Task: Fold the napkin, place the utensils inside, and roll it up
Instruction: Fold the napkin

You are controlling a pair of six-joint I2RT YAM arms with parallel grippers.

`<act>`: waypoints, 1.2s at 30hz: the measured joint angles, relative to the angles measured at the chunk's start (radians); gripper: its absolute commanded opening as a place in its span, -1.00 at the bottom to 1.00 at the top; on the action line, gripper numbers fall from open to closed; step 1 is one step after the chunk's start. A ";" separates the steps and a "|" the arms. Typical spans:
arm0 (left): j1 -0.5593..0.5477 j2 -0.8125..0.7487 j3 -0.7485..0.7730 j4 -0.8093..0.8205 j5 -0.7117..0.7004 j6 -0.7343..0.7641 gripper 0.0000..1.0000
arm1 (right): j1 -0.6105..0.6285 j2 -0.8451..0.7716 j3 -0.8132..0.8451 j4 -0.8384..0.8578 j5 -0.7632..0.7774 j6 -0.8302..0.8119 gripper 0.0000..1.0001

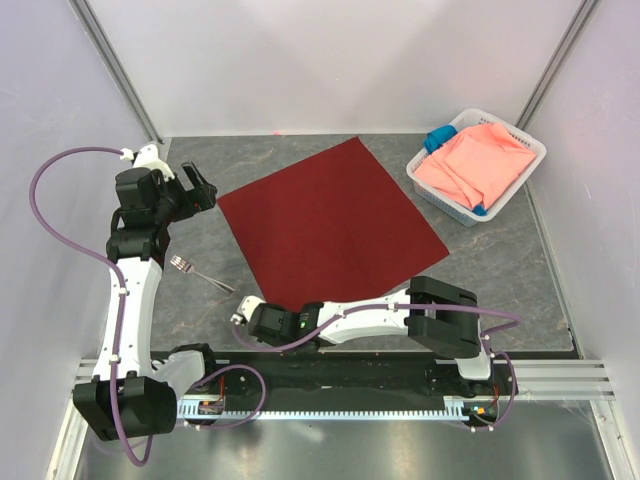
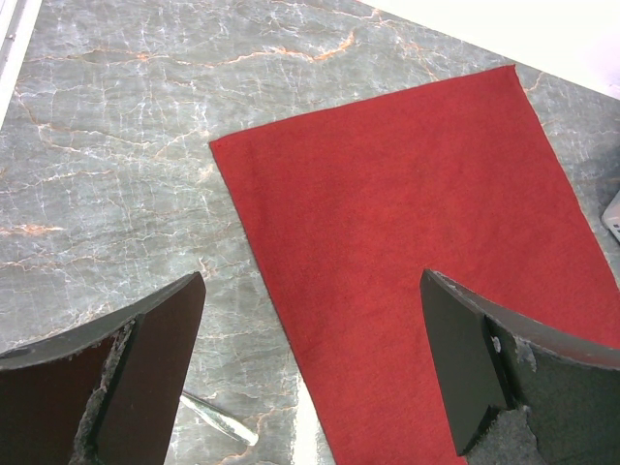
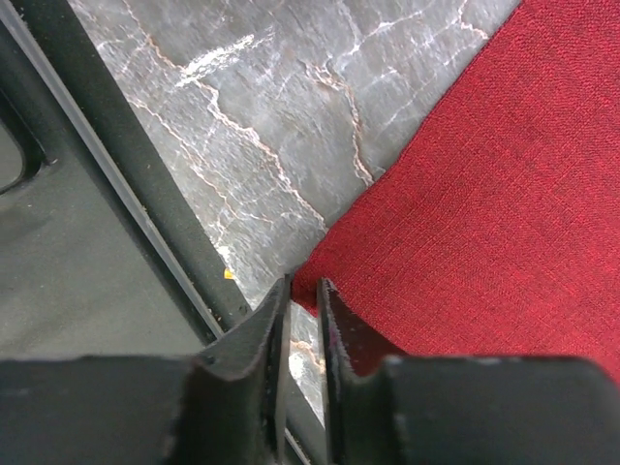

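The maroon napkin (image 1: 330,225) lies flat and unfolded on the marble table, one corner pointing toward the arms. My right gripper (image 1: 240,312) is low at that near-left corner. In the right wrist view the jaws (image 3: 303,283) stand only a sliver apart, with the tip of the napkin (image 3: 484,213) between their ends. A silvery fork (image 1: 195,268) lies on the table left of the napkin. My left gripper (image 1: 205,190) hovers above the napkin's left corner, wide open (image 2: 312,281) and holding nothing. The napkin (image 2: 417,242) and the fork's handle end (image 2: 218,418) show below it.
A white basket (image 1: 430,185) at the back right holds a salmon-pink cloth (image 1: 475,165) and a blue cloth (image 1: 438,138). The black base rail (image 3: 116,165) runs close beside the right gripper. Walls close in the table on three sides.
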State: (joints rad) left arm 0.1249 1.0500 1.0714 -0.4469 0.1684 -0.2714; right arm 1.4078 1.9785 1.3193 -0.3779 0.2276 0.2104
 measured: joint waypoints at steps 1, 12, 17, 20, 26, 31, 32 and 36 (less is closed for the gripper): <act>0.000 0.000 0.000 0.000 0.000 0.000 1.00 | 0.000 0.000 0.000 0.001 -0.003 0.001 -0.74; 0.000 0.000 0.000 0.000 0.000 0.000 1.00 | -0.005 0.002 0.010 0.006 -0.074 0.004 -1.00; 0.000 0.000 0.000 0.000 0.000 0.000 1.00 | 0.005 0.002 0.013 0.013 -0.164 0.016 -1.00; 0.000 0.000 0.000 0.000 0.000 0.000 1.00 | 0.014 -0.001 0.013 0.006 -0.203 0.029 -1.00; 0.000 0.000 0.000 0.000 0.000 0.000 1.00 | 0.002 -0.074 0.011 -0.014 -0.173 0.040 -1.00; 0.000 0.000 0.000 0.000 -0.002 0.000 1.00 | -0.099 -0.156 0.010 -0.011 -0.120 0.022 -1.00; 0.000 0.000 0.000 0.000 -0.002 0.000 1.00 | -0.128 -0.162 0.010 -0.011 -0.108 0.012 -1.00; 0.000 0.000 0.000 0.000 -0.002 0.000 1.00 | -0.237 -0.156 0.010 -0.004 -0.062 -0.035 -1.00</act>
State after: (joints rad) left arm 0.1249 1.0496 1.0714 -0.4473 0.1669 -0.2710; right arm 1.1709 1.8229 1.3289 -0.3817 0.1654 0.1749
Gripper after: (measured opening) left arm 0.996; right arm 0.011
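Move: The napkin's near corner lies right between the right hand's partly open fingertips, about 1 cm below the hand point. The middle of the spread napkin is some 25 cm ahead and 11 cm to the right. The napkin's left corner is about 34 cm ahead and 16 cm left, and the fork around 15 cm ahead and 18 cm left. From the idle left hand, the near corner lies roughly 24 cm back, 20 cm right and 26 cm below. The napkin's near corner is pinched as the right fingers shut, then dragged back some 4 cm and slightly left, low over the table. The right hand then turns round, lifting the corner about 7 cm and carrying it quickly forward and a little right, roughly 14 cm, in over the napkin's middle; the wrist swings some 10 degrees clockwise, fingers keeping their grip. ##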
